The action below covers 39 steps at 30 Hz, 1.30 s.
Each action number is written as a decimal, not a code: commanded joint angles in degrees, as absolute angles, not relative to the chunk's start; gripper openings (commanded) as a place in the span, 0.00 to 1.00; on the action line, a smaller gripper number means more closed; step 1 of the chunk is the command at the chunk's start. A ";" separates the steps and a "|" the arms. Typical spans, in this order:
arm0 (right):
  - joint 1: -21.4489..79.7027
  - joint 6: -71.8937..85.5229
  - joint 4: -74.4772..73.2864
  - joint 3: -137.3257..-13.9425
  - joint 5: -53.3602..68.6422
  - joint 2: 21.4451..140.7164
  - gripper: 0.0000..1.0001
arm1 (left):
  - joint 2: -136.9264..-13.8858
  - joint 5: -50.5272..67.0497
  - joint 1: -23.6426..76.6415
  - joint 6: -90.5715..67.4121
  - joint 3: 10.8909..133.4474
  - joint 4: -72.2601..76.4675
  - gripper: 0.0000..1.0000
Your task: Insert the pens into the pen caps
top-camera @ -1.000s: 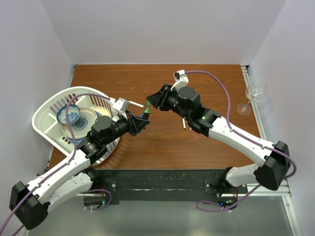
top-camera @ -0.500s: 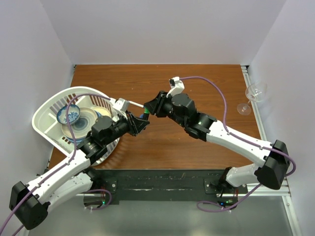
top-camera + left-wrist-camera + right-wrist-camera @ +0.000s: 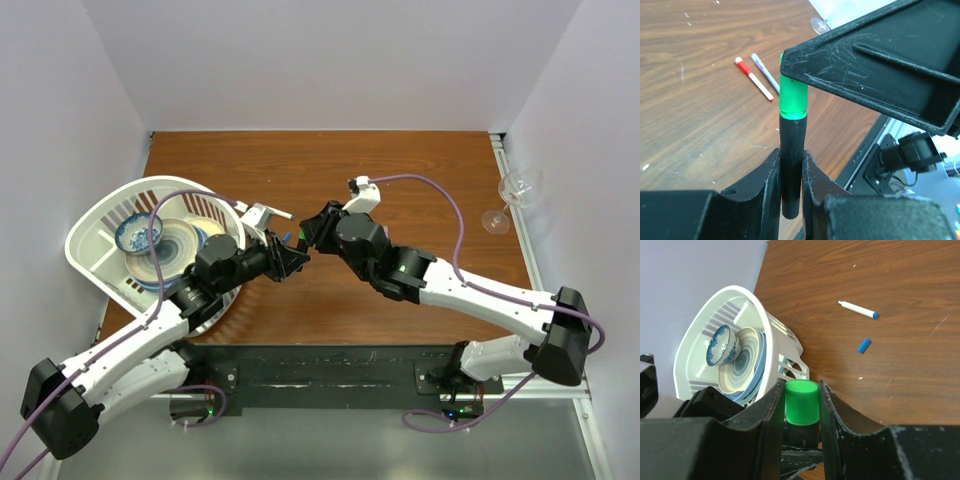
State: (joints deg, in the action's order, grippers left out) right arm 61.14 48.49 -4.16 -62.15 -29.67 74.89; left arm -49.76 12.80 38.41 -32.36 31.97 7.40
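My left gripper (image 3: 791,152) is shut on the black marker (image 3: 791,135), which stands upright between its jaws. The green cap (image 3: 792,97) sits on the marker's top end, and my right gripper (image 3: 801,385) is shut on that green cap (image 3: 801,402). The two grippers meet tip to tip left of the table's middle, left gripper (image 3: 292,258) below right gripper (image 3: 312,228). A white pen with a blue tip (image 3: 857,309) and a loose blue cap (image 3: 864,345) lie on the wood. A red-capped pen (image 3: 754,80) lies beside a thin pale pen (image 3: 765,70).
A white basket (image 3: 100,215) holding a blue-patterned bowl (image 3: 137,237) and plates (image 3: 170,250) stands at the left edge, close to my left arm. A wine glass (image 3: 515,190) stands upright at the far right edge.
My right gripper has come down with the green cap, and the cap now sits on the marker. The left gripper has come down slightly.
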 commanded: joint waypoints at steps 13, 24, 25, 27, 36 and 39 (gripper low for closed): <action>65.21 46.16 -1.06 -57.92 -23.03 62.32 0.54 | -43.77 12.47 37.44 -31.38 34.37 13.71 0.00; 65.04 22.52 -14.74 -71.52 -9.24 59.59 0.63 | -38.76 25.21 37.44 -26.81 34.45 8.09 0.00; 64.69 18.85 -16.77 -73.28 -8.10 59.76 0.63 | -38.50 27.14 37.35 -26.20 34.63 6.95 0.00; 63.55 16.27 -22.13 -78.21 -3.53 60.47 0.62 | -37.53 29.52 37.35 -24.35 35.33 4.49 0.00; 53.27 8.97 -39.81 -91.32 17.47 66.62 0.63 | -34.98 40.78 37.44 -19.78 36.83 0.88 0.00; 52.82 8.96 -39.29 -89.83 24.42 66.45 0.64 | -35.07 42.62 37.44 -19.34 37.00 0.62 0.00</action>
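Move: The green cap sits right between the right hand's closed fingertips, already on the black pen that the left fingers hold upright; from the left hand it is some 6 cm up, and only about 1 cm farther out and to the right. On the table, roughly 25 cm below the right hand, the blue cap lies about 11 cm ahead and 6 cm left, the white pen about 18 cm ahead and 9 cm left, and the red pen about 9 cm ahead and 15 cm right. The right fingers open and let go of the green cap, and the right hand backs off upwards, about 15 cm up and 9 cm back, veering a little right while it turns counter-clockwise. The left hand keeps its pinch on the black pen and carries it back some 9 cm and up about 6, turning some 25 degrees clockwise, clear of the right hand. ##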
